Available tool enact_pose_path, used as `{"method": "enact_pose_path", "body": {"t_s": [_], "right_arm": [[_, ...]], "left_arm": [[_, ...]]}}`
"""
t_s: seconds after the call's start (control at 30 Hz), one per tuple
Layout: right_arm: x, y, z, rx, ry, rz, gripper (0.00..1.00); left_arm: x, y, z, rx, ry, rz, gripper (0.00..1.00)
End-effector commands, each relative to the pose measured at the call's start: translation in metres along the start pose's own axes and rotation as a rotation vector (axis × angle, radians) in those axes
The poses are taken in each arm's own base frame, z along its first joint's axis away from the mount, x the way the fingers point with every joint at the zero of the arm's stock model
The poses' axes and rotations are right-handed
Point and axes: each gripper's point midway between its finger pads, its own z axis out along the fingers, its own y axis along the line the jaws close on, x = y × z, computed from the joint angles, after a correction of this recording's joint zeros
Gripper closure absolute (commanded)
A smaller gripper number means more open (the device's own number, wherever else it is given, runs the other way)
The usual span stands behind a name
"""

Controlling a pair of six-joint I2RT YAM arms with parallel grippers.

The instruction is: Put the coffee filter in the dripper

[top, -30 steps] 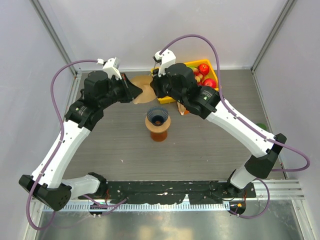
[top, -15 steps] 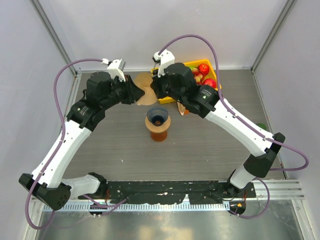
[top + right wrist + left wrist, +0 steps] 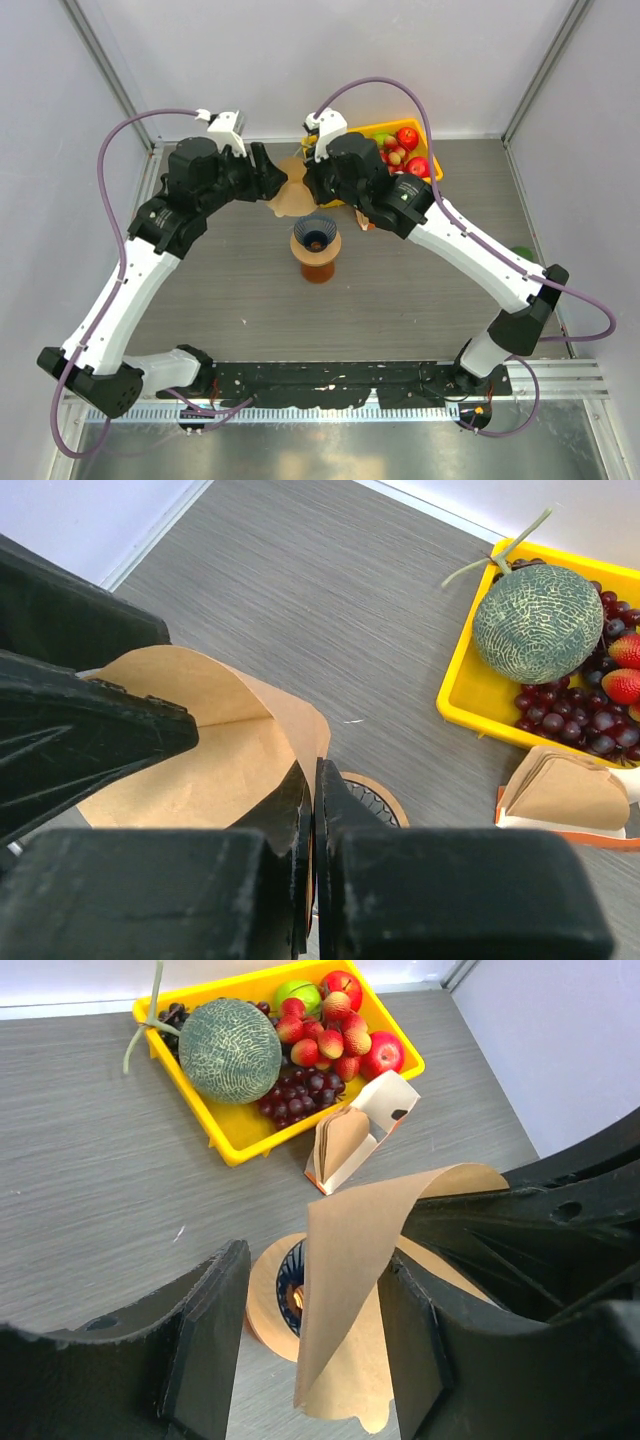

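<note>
The coffee filter (image 3: 292,196), a tan paper cone, hangs in the air just behind the dripper (image 3: 316,233), a dark blue ribbed cone sitting on an orange-brown stand (image 3: 319,266). My right gripper (image 3: 308,183) is shut on the filter's edge (image 3: 312,742). My left gripper (image 3: 272,182) is open, and one flap of the filter (image 3: 355,1250) hangs between its fingers (image 3: 205,1335), partly spread open. In the left wrist view the dripper (image 3: 291,1282) shows below, partly hidden by the paper. In the right wrist view only a sliver of it (image 3: 366,798) shows beside the jaws.
A yellow tray (image 3: 428,134) with a melon (image 3: 228,1050), grapes and red fruit stands at the back right. An orange-and-white carton (image 3: 368,1128) of spare filters lies beside it. A green object (image 3: 526,250) sits at the right edge.
My left gripper has moved right, up to the filter, and one finger now reaches into it. The filter has spread open and sits closer to the dripper.
</note>
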Motion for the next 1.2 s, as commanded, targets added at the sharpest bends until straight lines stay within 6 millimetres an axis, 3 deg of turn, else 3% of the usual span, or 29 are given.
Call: {"method": "enact_pose_path", "body": {"t_s": [0.0, 0.23, 0.5, 0.83, 1.0, 1.17], "right_arm": [[-0.024, 0.002, -0.016, -0.011, -0.069, 0.044, 0.95], [-0.027, 0.005, -0.015, -0.017, -0.069, 0.081, 0.95], [-0.029, 0.008, -0.016, -0.027, -0.065, 0.120, 0.95], [-0.030, 0.013, -0.015, -0.046, -0.059, 0.141, 0.95], [-0.030, 0.016, -0.013, -0.057, -0.054, 0.146, 0.95], [-0.027, 0.014, -0.009, -0.039, -0.047, 0.138, 0.95]], "left_arm": [[-0.016, -0.001, 0.004, -0.009, -0.045, 0.037, 0.44], [-0.009, -0.005, 0.011, -0.015, -0.033, 0.081, 0.44], [-0.008, 0.011, 0.017, -0.096, -0.033, 0.090, 0.49], [-0.004, 0.001, 0.022, -0.045, -0.018, 0.087, 0.53], [-0.002, -0.001, 0.025, -0.031, -0.010, 0.084, 0.66], [-0.005, -0.004, 0.025, -0.027, -0.015, 0.084, 0.92]]}}
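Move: The coffee filter hangs in the shut right fingers, its near part between the open left fingers; its middle is about 4 cm right of and 3 cm below the left hand, level with it fore and aft. The dripper stands some 6 cm right, 3 cm ahead and 19 cm below, the filter box about 20 cm right, 17 cm ahead and 33 cm down. From the right hand, the filter's middle lies about 4 cm left and 3 cm down. The left hand sinks about 3 cm and reaches 2 cm forward, closing on the filter's edge; the right keeps hold. ##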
